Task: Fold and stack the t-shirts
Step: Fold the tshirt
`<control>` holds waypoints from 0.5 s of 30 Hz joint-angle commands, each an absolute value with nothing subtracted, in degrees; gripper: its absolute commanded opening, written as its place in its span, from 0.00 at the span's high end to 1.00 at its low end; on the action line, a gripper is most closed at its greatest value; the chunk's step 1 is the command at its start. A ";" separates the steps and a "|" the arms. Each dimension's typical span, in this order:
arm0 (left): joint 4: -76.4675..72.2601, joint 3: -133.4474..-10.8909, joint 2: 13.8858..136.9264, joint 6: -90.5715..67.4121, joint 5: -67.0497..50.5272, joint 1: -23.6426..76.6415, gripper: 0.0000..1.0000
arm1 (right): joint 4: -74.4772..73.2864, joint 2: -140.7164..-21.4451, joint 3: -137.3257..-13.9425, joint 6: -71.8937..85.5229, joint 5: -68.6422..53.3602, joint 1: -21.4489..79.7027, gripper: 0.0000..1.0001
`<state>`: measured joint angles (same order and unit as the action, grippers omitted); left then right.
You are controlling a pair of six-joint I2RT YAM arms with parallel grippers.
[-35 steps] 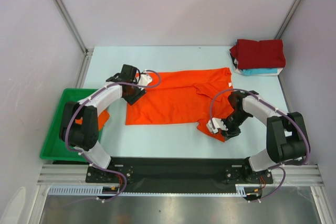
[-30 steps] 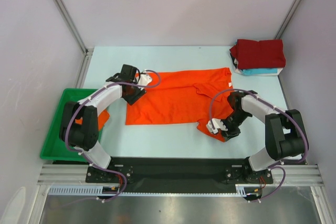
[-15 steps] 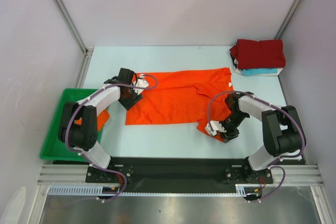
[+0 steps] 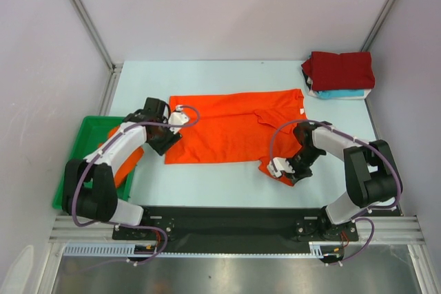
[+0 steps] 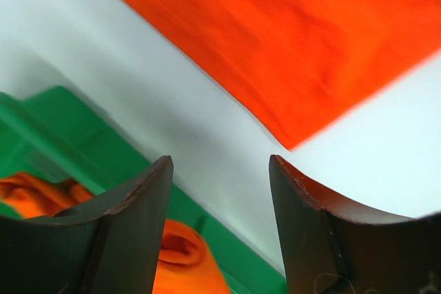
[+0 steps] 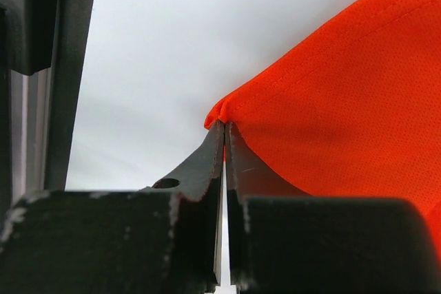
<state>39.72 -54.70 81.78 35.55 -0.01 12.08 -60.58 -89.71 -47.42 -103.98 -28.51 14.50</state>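
A bright orange t-shirt (image 4: 227, 129) lies spread flat in the middle of the table. My right gripper (image 4: 292, 174) is at its near right sleeve, shut on the hem; the right wrist view shows the jaws (image 6: 224, 127) pinched together on the cloth's edge (image 6: 331, 94). My left gripper (image 4: 164, 144) hangs open over the shirt's near left corner, holding nothing. In the left wrist view that corner (image 5: 289, 53) lies beyond the open gripper (image 5: 220, 170). A folded dark red t-shirt (image 4: 341, 68) sits on a turquoise one (image 4: 341, 93) at the far right.
A green tray (image 4: 89, 123) stands at the table's left edge with more orange cloth (image 4: 126, 168) in it, also seen in the left wrist view (image 5: 179, 259). Frame posts rise at the back corners. A black rail runs along the near edge.
My left gripper has moved from the shirt's far left edge toward me, to its near left corner. My right gripper has shut on the sleeve hem.
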 commanded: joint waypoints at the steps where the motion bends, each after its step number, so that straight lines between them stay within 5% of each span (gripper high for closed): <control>1: 46.22 -53.35 81.20 36.83 -6.58 10.81 0.36 | -58.62 -88.77 -47.63 -101.34 -26.81 14.85 1.00; 15: 47.02 -58.80 92.98 35.42 -11.78 9.23 0.32 | -57.31 -89.73 -48.60 -96.68 -26.63 16.08 1.00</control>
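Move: The near hem corner of the orange t-shirt lies about 5 cm back from my open left hand, roughly level with it sideways and some 7 cm below. The middle of the green bin is about 19 cm to my left hand's left and 5 cm back. The orange garment inside is about 12 cm left and 4 cm back. From my right hand that hem corner is some 37 cm left and 6 cm forward, at about table height. I bring my left hand back about 4 cm and then down about 4.5 cm onto the near hem corner, tipping the fingers nearly 20 degrees until they point almost straight down. They stay open, so the corner sits just by the gap between the tips, not yet pinched. My right hand stays put, still pinching the sleeve edge. ##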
